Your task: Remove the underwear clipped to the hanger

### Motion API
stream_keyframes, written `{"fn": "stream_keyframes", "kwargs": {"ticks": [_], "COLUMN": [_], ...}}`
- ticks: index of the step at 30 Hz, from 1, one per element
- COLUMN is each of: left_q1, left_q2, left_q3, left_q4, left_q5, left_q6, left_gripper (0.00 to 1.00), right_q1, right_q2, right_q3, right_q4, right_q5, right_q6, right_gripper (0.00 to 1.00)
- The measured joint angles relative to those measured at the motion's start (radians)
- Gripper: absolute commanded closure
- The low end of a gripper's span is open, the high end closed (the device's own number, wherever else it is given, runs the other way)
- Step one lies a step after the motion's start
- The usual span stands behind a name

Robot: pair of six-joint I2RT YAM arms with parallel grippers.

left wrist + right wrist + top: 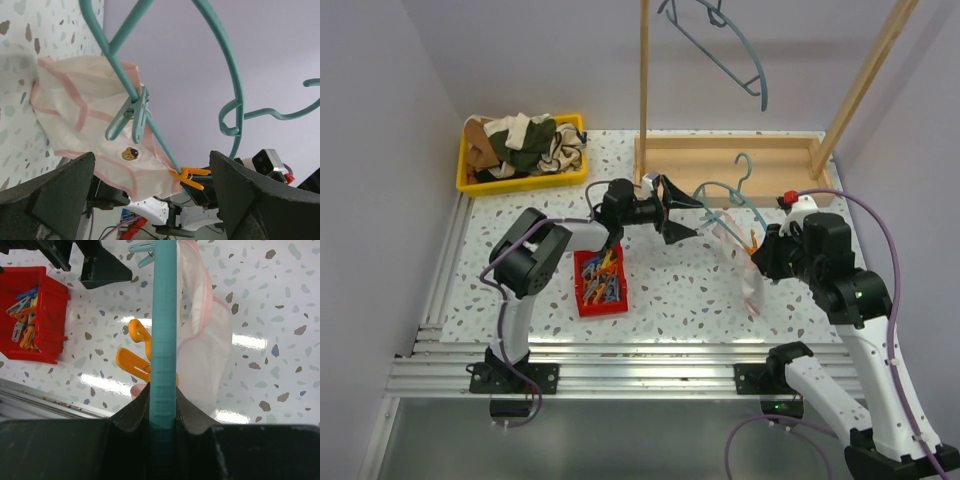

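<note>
The underwear [748, 275] is a white brief with pink trim, hanging from a teal hanger [725, 190] over the table's right middle. A teal clip [131, 117] and an orange clip [190, 175] pin the underwear [85, 120] to the hanger's bar [220, 60]. My right gripper [163, 390] is shut on the hanger bar [164, 315], with the orange clip [137, 357] and the underwear [200, 340] just beyond its fingers. My left gripper [692, 215] stands open at the hanger's left end; in its wrist view the gripper [151, 156] frames the cloth without touching it.
A red bin [582, 300] of clothespins sits under the left arm. A yellow tray [465, 165] of clothes is at the back left. A wooden rack [730, 150] stands at the back with another teal hanger [730, 50] hung on it.
</note>
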Motion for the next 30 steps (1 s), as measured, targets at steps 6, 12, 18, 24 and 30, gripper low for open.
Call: {"fn": "stream_keyframes", "kwargs": {"ticks": [6,12,18,24,30], "left_q1": [-0.004,-0.006,-0.006,-0.005,-0.005], "left_q2": [0.038,0.069,0.086,0.086,0.088], "left_q3": [0.078,0.104,0.101,0.086,0.086], "left_q4": [0.028,0.032,0.039,0.120,0.195], "left_q5": [0.018,0.041,0.057,0.055,0.053], "left_q6": [-0.055,-0.072,-0.091,-0.138,-0.179], "left_gripper": [0.00,0.02,0.04,0.12,0.36], "right_q1": [0.000,0.000,0.001,0.001,0.001], "right_q2": [0.000,0.002,0.002,0.002,0.001], "right_q3": [0.000,-0.001,-0.002,-0.002,-0.002], "right_q4": [0.008,0.045,0.063,0.067,0.076], "right_q5": [-0.015,-0.055,-0.086,-0.091,-0.091], "right_q6": [0.002,0.019,0.039,0.049,0.064], "right_gripper": [1.00,1.00,1.00,1.00,1.00]}}
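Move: The teal pin clipping the white underwear to the hanger bar lies about 5 cm right of the left hand and 1 cm ahead, nearly level with it. From the right hand, which grips the hanger's other side, that pin is some 8 cm ahead, 9 cm left and 5 cm lower. From the left hand, the orange pin is roughly 13 cm right and 5 cm back, and the red box 18 cm left, 11 cm back, 14 cm down. The teal pin's handle ends come between the left hand's fingers: the hand rises, dips and rises again, ending nearly 3 cm up and just over 1 cm right, its fingertips tilting up some 8 degrees. Near the end the open fingers start closing around the handles. The right hand keeps its grip and carries the hanger about 2 cm left and a little up, rolling its left side upward, to meet them. ##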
